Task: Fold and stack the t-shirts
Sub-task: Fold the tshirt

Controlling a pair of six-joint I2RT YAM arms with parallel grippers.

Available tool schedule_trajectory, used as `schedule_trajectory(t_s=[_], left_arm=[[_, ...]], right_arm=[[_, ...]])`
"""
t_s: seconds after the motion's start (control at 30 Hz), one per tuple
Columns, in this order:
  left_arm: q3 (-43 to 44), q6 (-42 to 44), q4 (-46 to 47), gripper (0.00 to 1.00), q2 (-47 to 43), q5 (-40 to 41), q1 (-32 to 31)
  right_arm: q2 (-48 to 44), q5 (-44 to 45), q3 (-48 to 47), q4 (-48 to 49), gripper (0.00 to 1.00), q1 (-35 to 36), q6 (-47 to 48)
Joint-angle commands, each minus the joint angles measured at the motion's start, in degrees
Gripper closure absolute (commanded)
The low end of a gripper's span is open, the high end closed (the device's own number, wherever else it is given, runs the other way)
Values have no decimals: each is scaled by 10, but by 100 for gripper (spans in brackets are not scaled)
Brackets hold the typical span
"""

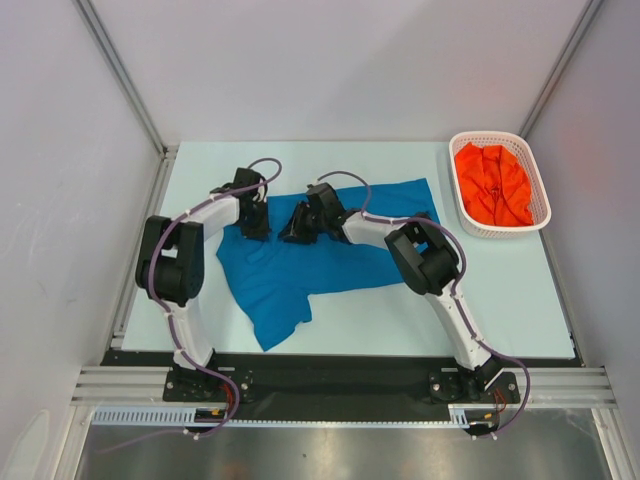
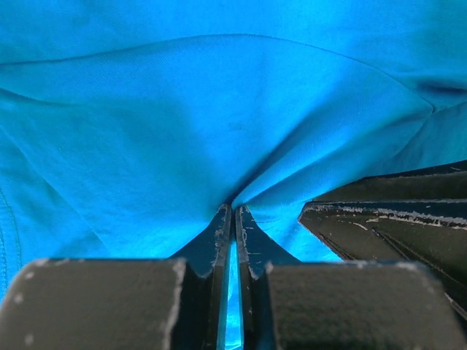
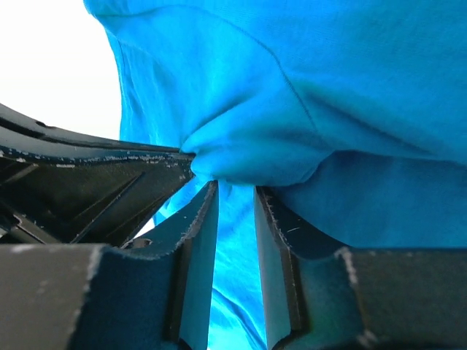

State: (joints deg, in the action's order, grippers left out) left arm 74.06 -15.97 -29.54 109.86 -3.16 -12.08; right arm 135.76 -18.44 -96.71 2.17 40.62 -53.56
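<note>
The blue t-shirt (image 1: 290, 275) lies spread and rumpled on the table, one part trailing toward the near edge. At its upper left edge my left gripper (image 1: 255, 225) presses down, and in the left wrist view it (image 2: 233, 208) is shut on a pinched ridge of the blue t-shirt (image 2: 182, 131). Close beside it on the right is my right gripper (image 1: 297, 228). In the right wrist view its jaws (image 3: 235, 188) stand apart, with a bunched fold of the blue t-shirt (image 3: 248, 153) at the tips. The orange-red t-shirt (image 1: 492, 185) lies crumpled in the basket.
A white lattice basket (image 1: 487, 135) stands at the table's back right corner. Grey walls close in the left, right and far sides. The two gripper heads almost touch; the right one's black body (image 2: 394, 219) shows in the left wrist view.
</note>
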Motion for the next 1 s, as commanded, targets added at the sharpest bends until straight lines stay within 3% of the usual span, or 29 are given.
schedule_trajectory(t_s=[0.0,0.27,0.53,0.67,0.77,0.8,0.9,0.97], left_arm=[[25,14,-4,91,6,-4,2],[24,15,-4,91,6,-4,3],[26,16,-4,89,5,-5,5],[27,16,-5,87,4,-5,7],[24,16,-3,76,0,-4,8],[22,15,-2,66,-3,-5,9],[16,12,4,52,-12,-19,14],[17,13,7,50,-17,-28,17]], right_arm=[[19,15,-19,13,68,-5,-24],[39,43,-54,-45,73,1,-51],[21,66,-58,-81,99,5,-37],[-1,60,-59,-100,100,0,-16],[-22,53,-59,-135,100,-5,9],[-28,48,-58,-153,100,-6,12],[-45,37,-57,-191,100,-8,40],[-58,36,-56,-222,100,-6,53]])
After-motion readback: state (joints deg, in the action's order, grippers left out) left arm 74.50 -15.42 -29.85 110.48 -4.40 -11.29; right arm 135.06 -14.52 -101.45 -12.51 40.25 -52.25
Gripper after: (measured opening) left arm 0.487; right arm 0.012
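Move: The bunched fold of the blue t-shirt that the right fingers are about to shut on lies right at their tips, about 1 cm ahead, 1 cm left and 1 cm lower. The left fingers, already pinching the same fold, are some 5 cm left of the right hand and level ahead. From the left hand, the right hand's grasp spot lies about 4 cm right and 1 cm ahead. The shirt's far edge is roughly 10 cm ahead of the right hand; its near flap lies about 17 cm back, 4 cm left. The t-shirt's raised fold is passed from hand to hand: the right hand eases forward about 1 cm with a slight dip, closes its part-open fingers fully and pinches the cloth beside the left grip, then draws away to the right and a little back, about 3 cm, its left side tipping down slightly. The left hand stays in place, keeps its pinch until the right has closed, then opens about halfway and lets go. ##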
